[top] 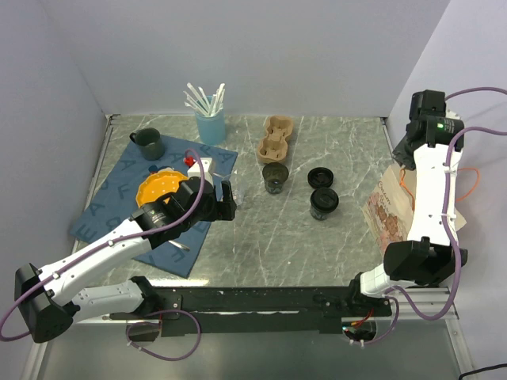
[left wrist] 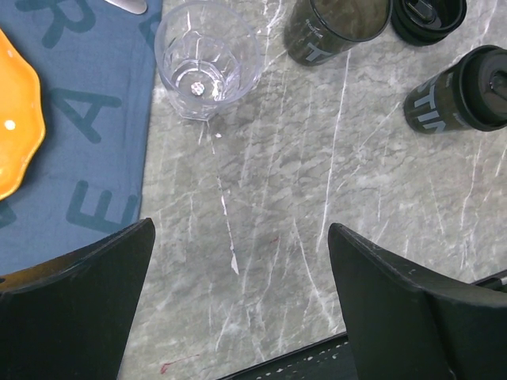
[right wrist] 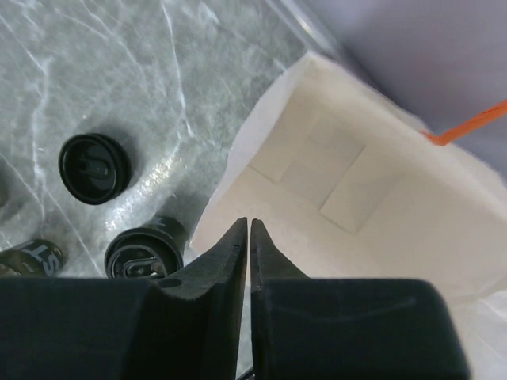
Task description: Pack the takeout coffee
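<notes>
The takeout coffee is a small black cup with a black lid, standing right of the table's middle; it also shows in the left wrist view and the right wrist view. My left gripper hovers open over bare marble, well short of the cup, with nothing between its fingers. High on the right, my right gripper is shut at the near rim of the open paper bag. Whether paper is pinched between its jaws I cannot tell.
A lidless black cup and a loose black lid stand near the coffee. A clear glass sits by the blue mat, which holds an orange plate. At the back are a green mug, a straw cup and a cardboard carrier.
</notes>
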Available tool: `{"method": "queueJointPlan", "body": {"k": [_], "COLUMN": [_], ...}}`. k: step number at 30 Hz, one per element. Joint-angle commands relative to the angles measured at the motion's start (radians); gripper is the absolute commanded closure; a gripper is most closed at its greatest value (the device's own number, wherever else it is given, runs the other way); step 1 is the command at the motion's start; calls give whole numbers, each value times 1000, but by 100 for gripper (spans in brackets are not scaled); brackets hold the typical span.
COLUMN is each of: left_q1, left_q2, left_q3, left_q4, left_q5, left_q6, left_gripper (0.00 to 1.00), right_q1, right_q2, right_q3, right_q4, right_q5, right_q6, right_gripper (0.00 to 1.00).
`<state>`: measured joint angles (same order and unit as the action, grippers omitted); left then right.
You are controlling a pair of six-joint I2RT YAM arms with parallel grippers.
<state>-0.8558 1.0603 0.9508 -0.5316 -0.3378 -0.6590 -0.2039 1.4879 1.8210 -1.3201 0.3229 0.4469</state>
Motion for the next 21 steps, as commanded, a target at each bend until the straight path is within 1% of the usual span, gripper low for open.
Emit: {"method": "queueJointPlan", "body": {"k": [1,2,3,4,6,10,16,19,20,21], "left_q1": [3,3,3,3,3,4,6,8,8,8], "left_q2": [-2,-2,-3,-3,-6,-11,-14,-17,-19,-20], "left_q3": [-12,-14,-20,-23,-29,-29,-30,-35,-37,-37], "left_q4": [50,50,56,58,58,47,33,24,18,16], "left_q5": [0,-1,-3,-4,-9,-26,-40,-46,-47,-50], "left_q6": [-25,-27,-27,-27,-25,-14,-2,-1,-2,-5], "left_gripper": [3,3,3,3,3,3,3,3,3,3], "right_q1": [-6,-9,-6,-8,-8,-9,-8,-11,-11,-11], "right_q2": [12,26,29,31,31,57,101,147,158,158], "right_q3": [147,162,173,175,161,135,67,66,63,58], "right_q4": [-54,-76,-80,-80,-62,-56,1,-40,-45,-45], "right_q5": [71,91,94,97,119,146,139,143,146,151], "right_q6": [21,36,65,81,119,170,229,282,289,302], "right_gripper": [68,63,55,52,48,45,44,46,48,58]}}
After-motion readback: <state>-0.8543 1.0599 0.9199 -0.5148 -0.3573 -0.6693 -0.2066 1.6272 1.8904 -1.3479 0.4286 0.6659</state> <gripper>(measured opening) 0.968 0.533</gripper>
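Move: The left rim of the open paper bag, near its far corner, lies about 2 cm ahead of the right hand, roughly in line sideways and some 5 cm below. The bag's middle is some 7 cm back, 6 cm to the right and 17 cm down. The lidded cup stands around 18 cm to this hand's left and about level; the loose black lid is also 18 cm left but 8 cm ahead. From the left hand, that rim is about 45 cm right and 8 cm ahead. Upward first, by about 4 cm, the right hand rises over the bag's rim while its nearly shut fingers spread to roughly half open; then it sinks some 6 cm, easing forward and a little right. The wrist swings clockwise about 13 degrees, bringing one finger to the outer side and one to the inner side of the left rim; contact can't be made out. ##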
